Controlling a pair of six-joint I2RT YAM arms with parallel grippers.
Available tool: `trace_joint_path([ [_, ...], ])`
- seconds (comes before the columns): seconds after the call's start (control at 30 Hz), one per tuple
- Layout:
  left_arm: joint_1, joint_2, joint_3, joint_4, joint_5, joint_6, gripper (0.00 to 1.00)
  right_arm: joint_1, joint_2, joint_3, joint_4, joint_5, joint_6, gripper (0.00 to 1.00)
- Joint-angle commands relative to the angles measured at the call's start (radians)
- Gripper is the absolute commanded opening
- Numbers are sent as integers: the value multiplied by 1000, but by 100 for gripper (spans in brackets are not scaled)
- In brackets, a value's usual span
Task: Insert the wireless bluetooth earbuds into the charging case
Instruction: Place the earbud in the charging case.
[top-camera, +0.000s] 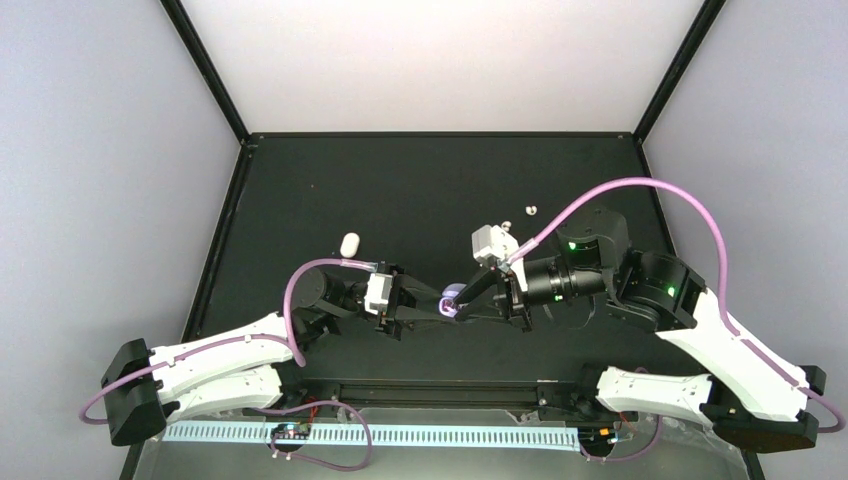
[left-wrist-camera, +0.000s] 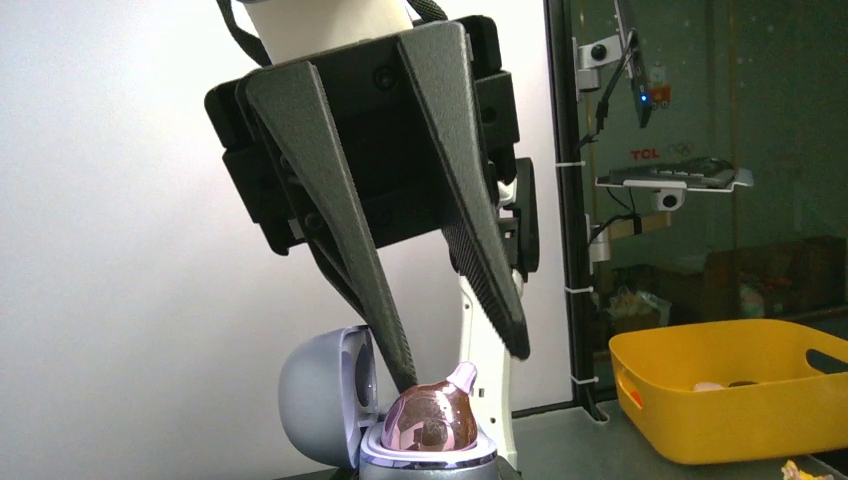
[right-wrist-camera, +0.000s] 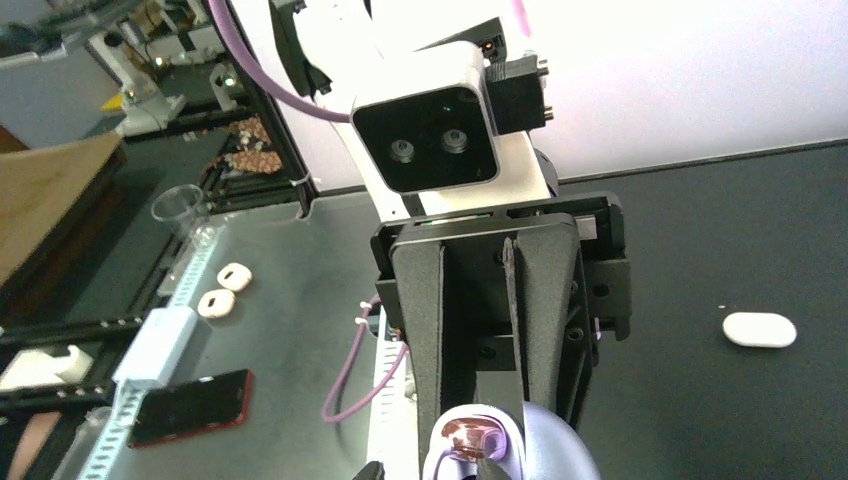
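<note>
The purple charging case (top-camera: 452, 300) is held up between the two arms with its lid (left-wrist-camera: 325, 395) swung open. My left gripper (top-camera: 438, 308) is shut on the case's base; the right wrist view shows its fingers (right-wrist-camera: 455, 330) closing on it. A glossy purple earbud (left-wrist-camera: 432, 420) sits in the case's top socket, also visible as the earbud (right-wrist-camera: 468, 440). My right gripper (left-wrist-camera: 462, 367) hangs over it with jaws apart: one fingertip touches the bud, the other stands clear. A small white earbud (top-camera: 531, 210) lies far back on the table.
A white oval case (top-camera: 349, 243) lies shut on the black table, left of the arms' meeting point, and shows as the white case (right-wrist-camera: 759, 329). A yellow bin (left-wrist-camera: 740, 400) stands beyond the table. A red phone (right-wrist-camera: 190, 405) lies off the table's near side.
</note>
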Motion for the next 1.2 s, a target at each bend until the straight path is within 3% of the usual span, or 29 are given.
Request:
trace_joint_path([
  [0.0, -9, 2, 28, 48, 0, 7, 2, -3, -6, 44, -1, -8, 8, 25],
  [0.23, -10, 14, 3, 71, -50, -35, 2, -3, -22, 114, 4, 32, 19, 36],
  [0.4, -10, 24, -15, 114, -90, -86, 2, -3, -71, 92, 36, 233, 11, 44],
  [0.43, -10, 25, -15, 115, -90, -90, 1, -3, -72, 82, 41, 272, 12, 48],
  [0.6, -10, 19, -7, 91, -90, -81, 1, -4, -42, 59, 20, 294, 5, 84],
  [0.7, -9, 15, -5, 82, -95, -78, 1, -4, -41, 42, 23, 295, 1, 99],
  [1.17, -9, 8, 5, 72, -88, -70, 2, -3, -16, 10, -17, 362, -31, 100],
])
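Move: About 3 cm ahead of the right hand, 2 cm to its left and 1 cm below stands the raised lid of the charging case. The earbud already in the case is closer, some 1 cm ahead, 1 cm left and 2 cm below. The case body sits 1 cm ahead, 2 cm left and 4 cm below. For the left hand, holding the case, the lid lies 2 cm ahead, 1 cm right and 3 cm above. Lifting clear of the earbud, the right hand climbs about 5 cm, swings forward past the open lid's back side while its fingers spread fully, then sinks almost to its starting height, some 5 cm farther forward and turned clockwise nearly 20 degrees, jaws either side of the lid. The left hand keeps its grip on the case, easing it forward 1.5 cm with a slight tilt. ##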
